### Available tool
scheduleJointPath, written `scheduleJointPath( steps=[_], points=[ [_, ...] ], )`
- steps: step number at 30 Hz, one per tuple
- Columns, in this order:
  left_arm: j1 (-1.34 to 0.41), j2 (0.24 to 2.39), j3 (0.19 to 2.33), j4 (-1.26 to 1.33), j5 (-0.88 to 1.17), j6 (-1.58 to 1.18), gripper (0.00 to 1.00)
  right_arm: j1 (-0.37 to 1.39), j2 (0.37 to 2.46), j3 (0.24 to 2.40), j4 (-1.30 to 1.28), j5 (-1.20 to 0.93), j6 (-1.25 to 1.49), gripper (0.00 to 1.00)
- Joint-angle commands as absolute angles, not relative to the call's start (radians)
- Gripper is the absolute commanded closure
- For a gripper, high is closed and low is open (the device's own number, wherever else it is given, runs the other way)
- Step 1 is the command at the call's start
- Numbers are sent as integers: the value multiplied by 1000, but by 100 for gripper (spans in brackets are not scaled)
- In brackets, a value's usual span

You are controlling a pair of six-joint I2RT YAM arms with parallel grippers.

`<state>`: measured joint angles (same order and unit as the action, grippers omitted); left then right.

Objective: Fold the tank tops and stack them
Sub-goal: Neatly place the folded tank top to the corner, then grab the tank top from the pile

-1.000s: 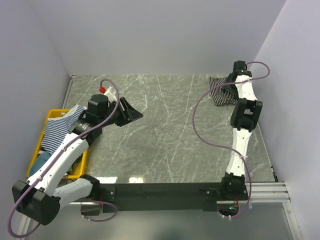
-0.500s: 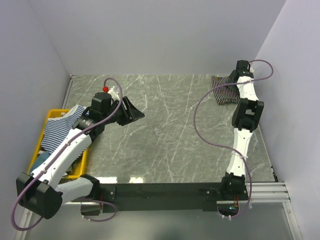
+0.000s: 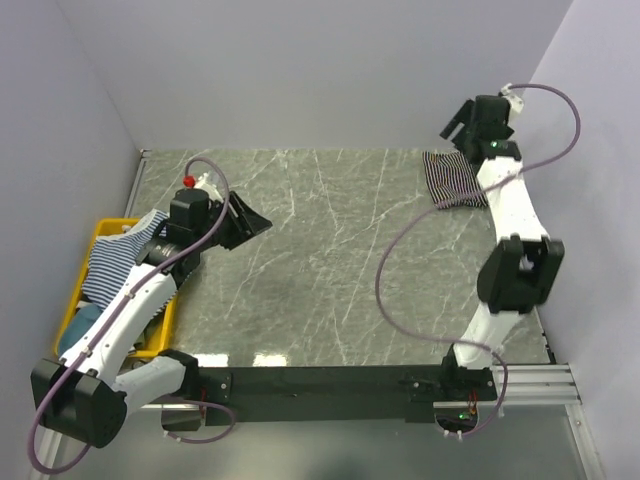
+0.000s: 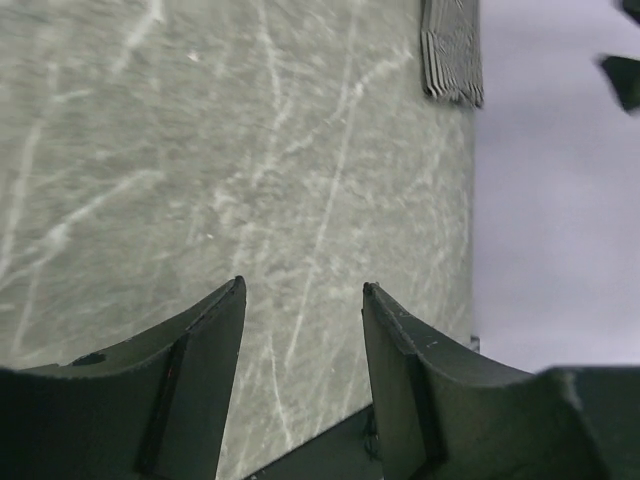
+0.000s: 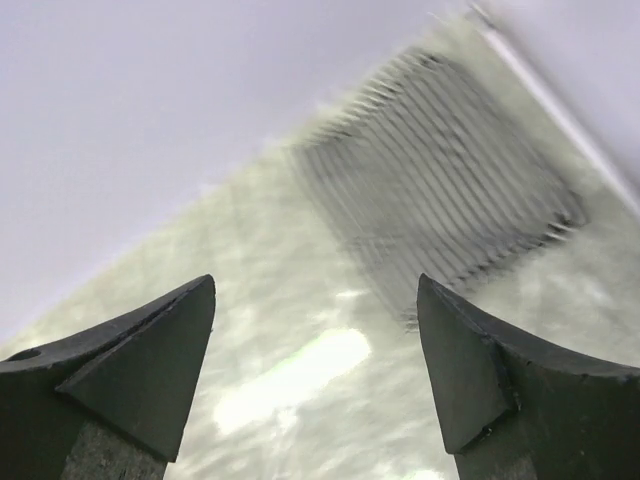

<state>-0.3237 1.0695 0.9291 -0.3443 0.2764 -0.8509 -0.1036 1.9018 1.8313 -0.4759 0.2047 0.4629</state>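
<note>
A folded black-and-white striped tank top (image 3: 455,180) lies flat at the table's far right corner; it shows blurred in the right wrist view (image 5: 450,190) and small in the left wrist view (image 4: 452,50). My right gripper (image 3: 455,120) hangs raised above and behind it, open and holding nothing (image 5: 315,285). A blue-and-white striped tank top (image 3: 118,255) drapes over the yellow bin (image 3: 105,228) at the left. My left gripper (image 3: 250,220) hovers over the marble beside the bin, open and holding nothing (image 4: 303,290).
Grey walls close the table on the left, back and right. The yellow bin sits at the table's left edge, with something teal (image 3: 78,322) in it. A black rail (image 3: 330,380) runs along the near edge.
The right arm has lifted up and back off the folded striped top, its jaws widening. The left gripper has drawn slightly back toward the left.
</note>
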Motion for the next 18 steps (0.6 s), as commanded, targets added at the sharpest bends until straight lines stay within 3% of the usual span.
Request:
scheduleJointPath(
  steps=[1,9,18],
  points=[
    [-302,1037,925,-368,131,-850,43,39,1675,1618,-368,227,488,12],
    [-197,1043,901,-537,-352,-934,41,400,1307,1096,-210,207,554,11],
    [40,1288,1005,-522,-414,-924,38,661,1324,942,-173,207,595,12]
  ],
)
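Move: The blue-striped tank top lies in the yellow bin about 33 cm to the left hand's left, almost level with it fore and aft and some 18 cm below. From this hand the bin's middle is about 7 cm back and 36 cm left, and a teal cloth 18 cm back and 45 cm left. The right hand has it some 83 cm left and 25 cm back; the folded tank top sits 6 cm ahead of the right hand, 7 cm right and 23 cm below. Already clear of the folded tank top, the open right hand sweeps some 30 cm left and over 20 cm back across the bare table, rising about 5 cm at first and then sinking to well below its starting height, while turning roughly 40 degrees counter-clockwise. Meanwhile the left hand swings about 20 cm left and 9 cm down towards the blue-striped tank top in the bin, wrist turning some 50 degrees counter-clockwise and tipping down, fingers staying about half open and not yet shut on any cloth. ##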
